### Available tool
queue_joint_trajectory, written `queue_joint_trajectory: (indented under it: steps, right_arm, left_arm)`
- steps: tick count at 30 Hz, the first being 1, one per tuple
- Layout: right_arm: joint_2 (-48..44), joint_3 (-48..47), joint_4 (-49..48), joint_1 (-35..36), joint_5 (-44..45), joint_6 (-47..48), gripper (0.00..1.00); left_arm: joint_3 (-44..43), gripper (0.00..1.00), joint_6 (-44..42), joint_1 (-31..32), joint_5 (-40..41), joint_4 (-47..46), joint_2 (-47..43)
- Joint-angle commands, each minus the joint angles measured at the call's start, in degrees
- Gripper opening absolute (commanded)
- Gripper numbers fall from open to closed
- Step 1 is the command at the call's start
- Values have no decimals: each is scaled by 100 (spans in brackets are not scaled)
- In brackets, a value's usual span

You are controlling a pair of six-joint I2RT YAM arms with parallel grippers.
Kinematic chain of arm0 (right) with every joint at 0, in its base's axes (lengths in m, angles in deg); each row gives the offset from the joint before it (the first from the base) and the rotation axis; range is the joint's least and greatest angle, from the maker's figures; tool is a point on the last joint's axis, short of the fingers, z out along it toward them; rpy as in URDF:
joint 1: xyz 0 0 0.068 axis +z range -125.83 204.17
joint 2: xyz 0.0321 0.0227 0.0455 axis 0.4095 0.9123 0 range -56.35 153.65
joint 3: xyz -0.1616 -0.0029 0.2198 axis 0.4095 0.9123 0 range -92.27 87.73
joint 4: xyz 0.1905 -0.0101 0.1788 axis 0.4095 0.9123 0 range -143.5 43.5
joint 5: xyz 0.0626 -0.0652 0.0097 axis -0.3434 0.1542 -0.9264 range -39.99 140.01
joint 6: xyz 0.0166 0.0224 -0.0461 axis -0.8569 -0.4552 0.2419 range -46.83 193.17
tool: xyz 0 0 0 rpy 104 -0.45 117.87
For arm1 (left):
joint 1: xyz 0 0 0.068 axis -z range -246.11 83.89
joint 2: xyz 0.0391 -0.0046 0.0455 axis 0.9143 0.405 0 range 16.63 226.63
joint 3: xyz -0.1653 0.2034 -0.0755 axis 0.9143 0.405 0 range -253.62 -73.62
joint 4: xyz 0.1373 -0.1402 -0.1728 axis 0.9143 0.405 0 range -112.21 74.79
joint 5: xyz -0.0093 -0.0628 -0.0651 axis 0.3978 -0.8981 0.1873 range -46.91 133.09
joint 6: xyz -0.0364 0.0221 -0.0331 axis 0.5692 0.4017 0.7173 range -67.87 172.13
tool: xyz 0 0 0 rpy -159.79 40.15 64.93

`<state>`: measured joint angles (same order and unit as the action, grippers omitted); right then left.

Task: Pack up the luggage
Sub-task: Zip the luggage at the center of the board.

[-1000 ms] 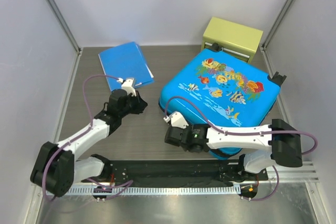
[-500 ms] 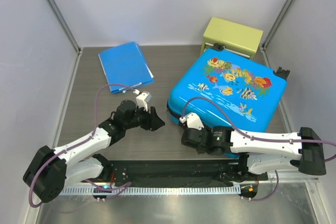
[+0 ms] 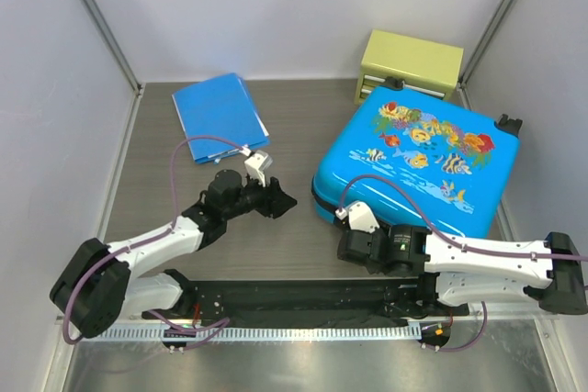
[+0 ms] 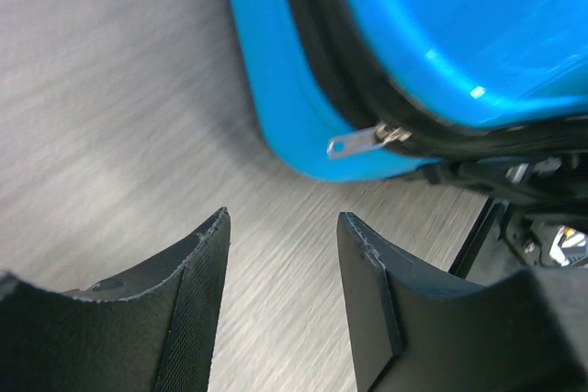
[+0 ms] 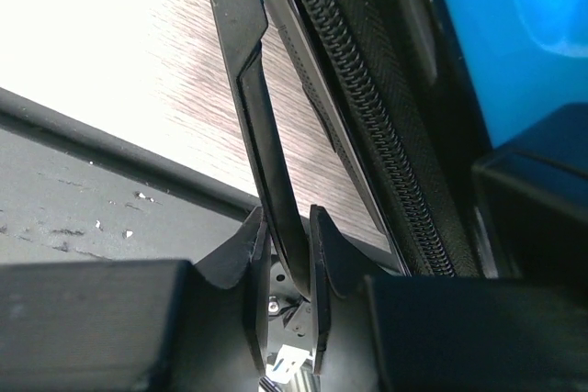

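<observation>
The luggage [image 3: 418, 167], bright blue with cartoon fish, lies flat and closed at the right of the table. My right gripper [image 3: 346, 244] is at its near-left edge, shut on the black carry handle [image 5: 266, 135], which runs down between the jaws [image 5: 287, 218] beside the black zipper [image 5: 358, 71]. My left gripper [image 3: 285, 201] is open and empty just left of the luggage's corner. In the left wrist view its jaws [image 4: 283, 218] face the blue shell [image 4: 276, 89], and a silver zipper pull [image 4: 358, 141] sticks out a little beyond them.
A flat blue folder [image 3: 219, 115] lies at the back left. A yellow-green drawer box [image 3: 409, 66] stands behind the luggage against the back wall. The black base rail [image 3: 294, 298] runs along the near edge. Side walls close in left and right.
The luggage has slid to the right, drawn by my right gripper on its handle. My left gripper has opened and moved right toward the luggage's corner.
</observation>
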<state>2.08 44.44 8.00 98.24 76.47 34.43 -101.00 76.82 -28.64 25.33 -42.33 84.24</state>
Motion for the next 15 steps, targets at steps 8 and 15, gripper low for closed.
queue_joint_trajectory:
  steps: [8,15]
  right_arm:
    - [-490,-48,600,-437,-879,-3253,2]
    - [-640,-162,680,-436,-862,-3429,2]
  left_arm:
    - [-303,49,-122,523,27,-1625,462]
    - [-303,49,-131,770,88,-2136,867]
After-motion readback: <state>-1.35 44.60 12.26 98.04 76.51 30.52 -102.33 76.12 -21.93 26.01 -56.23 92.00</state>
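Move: The zip pull hangs at the luggage's near-left corner, about 10 cm to the right of my left hand, roughly level with it fore and aft and perhaps 2 cm lower. From that hand, the luggage handle in my right fingers lies about 22 cm right and 15 cm back, the luggage's middle about 31 cm right and 7 cm ahead, and the blue folder about 16 cm left and 20 cm ahead. From my right hand, the pull lies some 14 cm ahead and 12 cm left. I carry my left hand about 5 cm to the right, following the zip pull at the luggage corner, rising nearly 3 cm on the way and then sinking half of that, fingers staying half open and touching nothing. Meanwhile my right hand keeps its pinch on the handle and drags the luggage slowly right, some 1.5 cm, both wrists turning about 5 degrees clockwise. ##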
